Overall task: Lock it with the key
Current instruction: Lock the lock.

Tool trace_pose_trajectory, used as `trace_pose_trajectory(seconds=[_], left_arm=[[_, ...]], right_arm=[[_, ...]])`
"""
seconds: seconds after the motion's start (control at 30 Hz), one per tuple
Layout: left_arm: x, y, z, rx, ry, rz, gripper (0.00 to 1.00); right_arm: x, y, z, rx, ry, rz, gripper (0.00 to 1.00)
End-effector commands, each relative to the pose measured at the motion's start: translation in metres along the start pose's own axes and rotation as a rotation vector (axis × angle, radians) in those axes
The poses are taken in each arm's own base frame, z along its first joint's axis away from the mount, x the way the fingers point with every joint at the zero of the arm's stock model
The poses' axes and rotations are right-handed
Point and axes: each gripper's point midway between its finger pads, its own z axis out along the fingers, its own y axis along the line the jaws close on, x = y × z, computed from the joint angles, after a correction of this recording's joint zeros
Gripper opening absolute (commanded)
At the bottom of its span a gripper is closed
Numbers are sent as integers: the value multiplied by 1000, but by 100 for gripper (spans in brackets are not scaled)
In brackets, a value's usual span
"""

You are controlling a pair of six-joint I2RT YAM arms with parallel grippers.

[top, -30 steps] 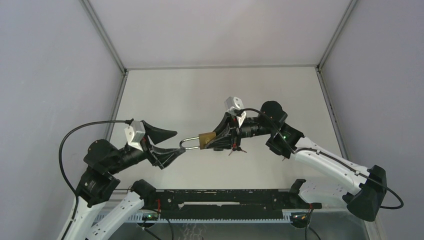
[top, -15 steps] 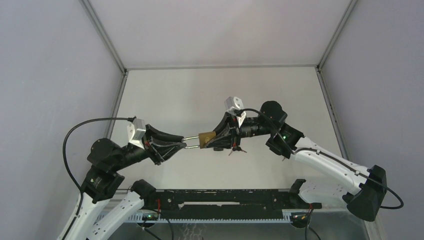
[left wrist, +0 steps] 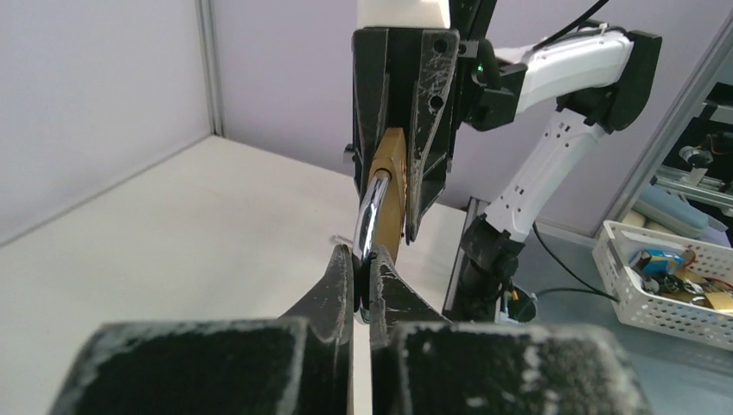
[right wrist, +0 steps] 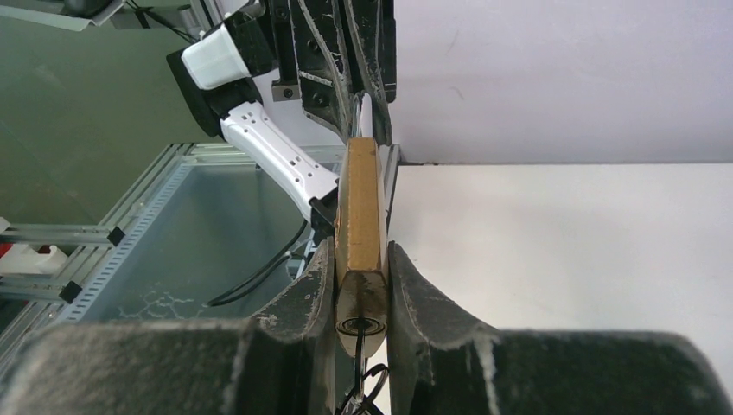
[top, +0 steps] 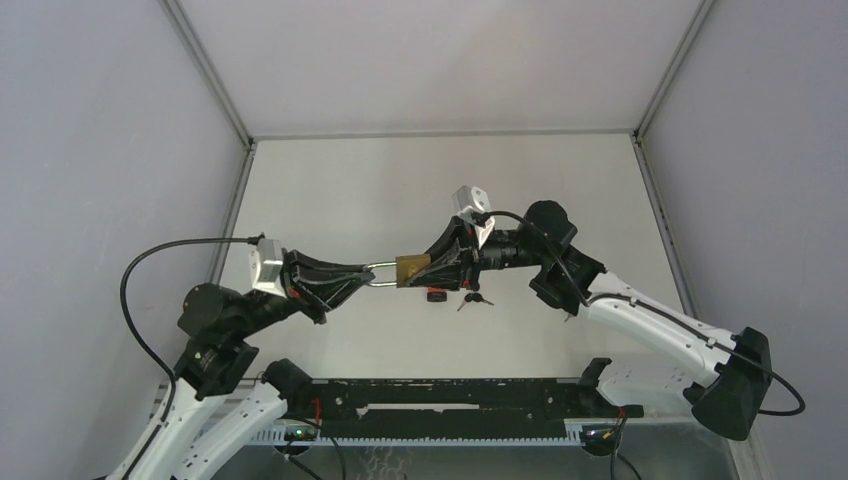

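A brass padlock (top: 412, 268) hangs above the table between both arms. My right gripper (top: 428, 270) is shut on its body, one finger on each flat side (right wrist: 361, 207). A key (right wrist: 358, 339) sits in the keyhole at the padlock's bottom end, and its ring with spare keys (top: 474, 298) dangles below. My left gripper (top: 367, 273) is shut on the chrome shackle (left wrist: 372, 207), whose curved end is pinched between the fingertips (left wrist: 339, 275). Part of the shackle is hidden between the pads.
The white table (top: 400, 190) has walls on three sides. A black rail (top: 450, 400) runs along the near edge between the arm bases. Off the table, a white basket (left wrist: 666, 277) of small parts stands beyond the right arm.
My left gripper went from wide open to shut, closing onto the shackle. The padlock and right gripper shifted slightly up and away.
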Motion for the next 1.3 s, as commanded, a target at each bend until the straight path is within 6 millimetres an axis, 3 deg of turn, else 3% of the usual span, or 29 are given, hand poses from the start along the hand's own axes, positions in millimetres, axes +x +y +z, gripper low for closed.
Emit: trace_pose_trajectory(seconds=[0.0,0.17,0.3,0.43,0.53,0.67,0.9,1.03,1.27], left_arm=[[7,-3,9,62,-19,60,0],[28,-9,15,104,26,-7,0],[45,-6,23,101,36,-120,0],[59,-11,36,142,29,-193,0],[78,-29,43,214,63,-211,0],[98,-31,55,226,106,-275,0],[118,-34,73,229,148,-343,0],[131,-32,80,218,175,-378,0],[141,-43,90,254,203,-405,0]], right_arm=[[-39,22,19,-80,-133,-94,0],[-58,29,20,-95,-207,-112,0],[-72,15,26,-9,-275,-82,0],[-66,3,32,41,-260,-32,0],[-61,-8,31,95,-251,-11,0],[-75,-12,21,130,-286,-35,0],[-74,-23,15,160,-282,-33,0],[-90,-23,10,138,-337,-51,0],[-100,-27,14,145,-361,-61,0]])
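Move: The left fingers are already shut on the shackle, with the brass padlock's body about 5 cm to that hand's right, level ahead and about 1 cm lower. The right hand already grips the body, whose middle sits some 2 cm to its left, straight across and level with it. On the table roughly 36 cm below the left hand lie the orange padlock, about 12 cm ahead and 9 cm right, and the black keys, about 10 cm ahead and 16 cm right. Both hands lift the brass padlock together, the left rising about 9 cm while drifting right towards the body, the right rising some 7 cm with a slight shift right and forward, so the hands draw roughly 2 cm closer sideways. The left wrist tips its right-pointing fingers upward by about 35 degrees around the shackle, the right tips its left-pointing fingers up about 15 degrees, and both keep their closed grips throughout. ##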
